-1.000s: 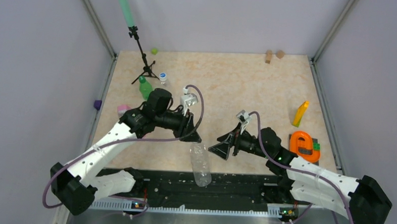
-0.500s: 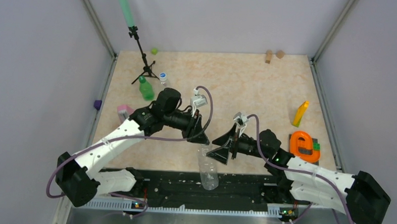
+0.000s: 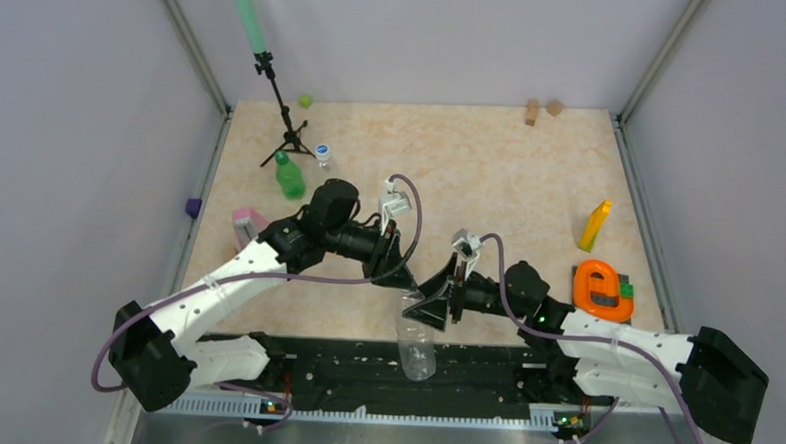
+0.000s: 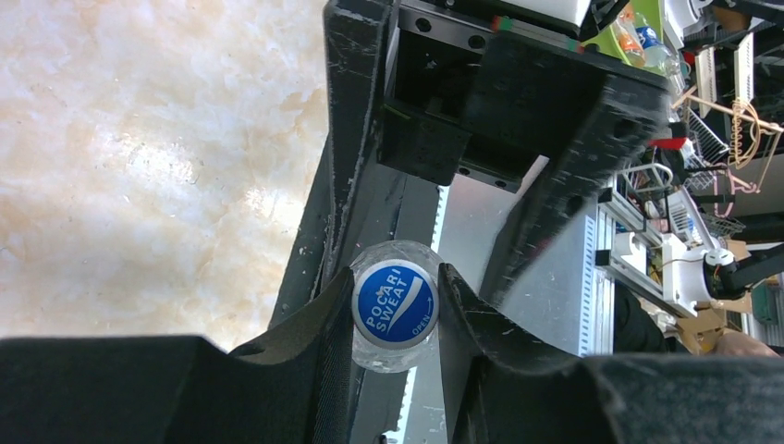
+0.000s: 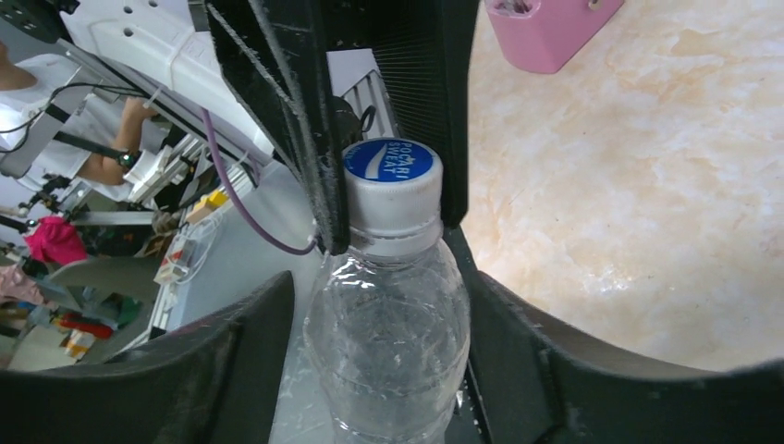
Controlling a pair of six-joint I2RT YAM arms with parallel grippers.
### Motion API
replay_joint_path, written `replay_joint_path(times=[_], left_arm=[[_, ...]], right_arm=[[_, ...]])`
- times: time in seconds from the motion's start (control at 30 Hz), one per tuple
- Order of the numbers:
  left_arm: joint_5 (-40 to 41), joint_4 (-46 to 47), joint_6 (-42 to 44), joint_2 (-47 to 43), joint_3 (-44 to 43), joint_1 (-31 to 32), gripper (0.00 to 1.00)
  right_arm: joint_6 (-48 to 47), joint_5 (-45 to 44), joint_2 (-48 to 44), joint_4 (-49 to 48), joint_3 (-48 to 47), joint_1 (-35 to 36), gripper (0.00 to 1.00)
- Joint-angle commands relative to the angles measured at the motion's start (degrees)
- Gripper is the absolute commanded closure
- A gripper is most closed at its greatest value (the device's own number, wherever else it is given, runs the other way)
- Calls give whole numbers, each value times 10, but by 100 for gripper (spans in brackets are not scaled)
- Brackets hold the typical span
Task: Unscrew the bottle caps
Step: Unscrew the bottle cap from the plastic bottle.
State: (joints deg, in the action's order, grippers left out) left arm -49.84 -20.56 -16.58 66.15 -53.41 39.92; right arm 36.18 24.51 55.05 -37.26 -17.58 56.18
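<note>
A clear bottle (image 3: pixel 416 343) hangs over the table's near edge. Its blue cap (image 4: pixel 396 303) is pinched between the fingers of my left gripper (image 4: pixel 396 307), which is shut on it from above (image 3: pixel 398 282). My right gripper (image 3: pixel 430 306) reaches in from the right, its jaws on either side of the bottle's body (image 5: pixel 388 342) just below the cap (image 5: pixel 390 166). One finger (image 5: pixel 490 305) touches the body; a thin gap shows at the other. At the back left stand a green bottle (image 3: pixel 289 177) with a dark green cap (image 3: pixel 281 158) and a small clear bottle with a blue cap (image 3: pixel 323 151).
A camera tripod (image 3: pixel 285 127) and a lime lump (image 3: pixel 304 101) stand at the back left. A pink box (image 3: pixel 244 219) lies by the left arm. A yellow block (image 3: pixel 595 224) and an orange piece (image 3: pixel 602 288) sit at the right, with wooden blocks (image 3: pixel 542 109) at the back.
My left arm carried the bottle slightly right. My right gripper moved left onto the bottle, and its jaws narrowed around the body.
</note>
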Motion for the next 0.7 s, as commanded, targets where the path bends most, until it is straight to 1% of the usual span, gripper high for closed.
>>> replay_joint_path(times=[0.0, 0.03, 0.1, 0.13, 0.17, 0.23, 0.27, 0.3, 0.33, 0.37, 0.43, 0.47, 0.5, 0.53, 0.57, 0.67], left_arm=[[10, 23, 5, -23, -12, 2, 100], [20, 22, 7, -28, -11, 2, 100], [29, 29, 8, -37, -6, 2, 100], [28, 33, 8, -39, -5, 2, 100], [29, 35, 8, -38, -7, 2, 100], [36, 39, 11, -34, -9, 2, 100], [42, 40, 15, -30, -11, 2, 100], [56, 40, 21, -27, -13, 2, 100], [73, 42, 27, -24, -15, 2, 98], [114, 41, 31, -21, -17, 2, 81], [163, 47, 40, -20, -15, 1, 43], [197, 53, 48, -20, -15, 1, 29], [217, 62, 54, -23, -13, 1, 18], [239, 74, 56, -26, -10, 0, 10], [267, 84, 54, -31, -7, 0, 6], [348, 123, 63, -46, 8, -3, 5]], right_arm=[[-5, -10, 1, -33, -2, 6, 40], [-6, -11, 1, -31, -3, 6, 47], [-4, -13, 4, -32, -3, 6, 51], [-5, -10, 5, -36, -3, 7, 60], [-4, -7, 8, -45, -2, 7, 65], [-1, -13, 14, -57, -1, 7, 67], [1, -22, 20, -59, -4, 7, 69], [1, -34, 26, -55, -10, 8, 72], [1, -48, 32, -43, -18, 7, 72], [2, -68, 37, -27, -29, 6, 74], [3, -120, 46, 7, -43, 7, 82], [2, -148, 51, 23, -53, 6, 88], [-2, -171, 58, 37, -61, 6, 94], [-10, -193, 64, 48, -69, 6, 96], [-16, -210, 70, 53, -75, 4, 97], [-5, -229, 91, 42, -91, -21, 98]])
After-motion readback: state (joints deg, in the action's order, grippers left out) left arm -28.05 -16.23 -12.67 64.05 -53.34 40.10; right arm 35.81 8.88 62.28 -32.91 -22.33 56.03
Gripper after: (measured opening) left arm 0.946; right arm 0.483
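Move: The plastic bottle hangs upright, its bottle cap in the left fingers at their hand point, neither ahead nor aside. The right fingers point left and straddle the bottle's shoulder: the cap is some 5 cm above them, the bottle's middle about 5 cm below and 1 cm back. From the left hand, the pink box lies about 23 cm ahead, 36 cm left and 18 cm down; the green bottle about 39 cm ahead, 29 cm left and 12 cm down. Nearly in place at first, the right fingers close round the plastic bottle's shoulder and pinch it, while the left still grips at the cap. Then both hands go forward together, some 6 cm: the left opens wide, lets go and turns about 15 degrees counter-clockwise, while the right, keeping its grip, sinks about 2 cm and turns as much clockwise. ##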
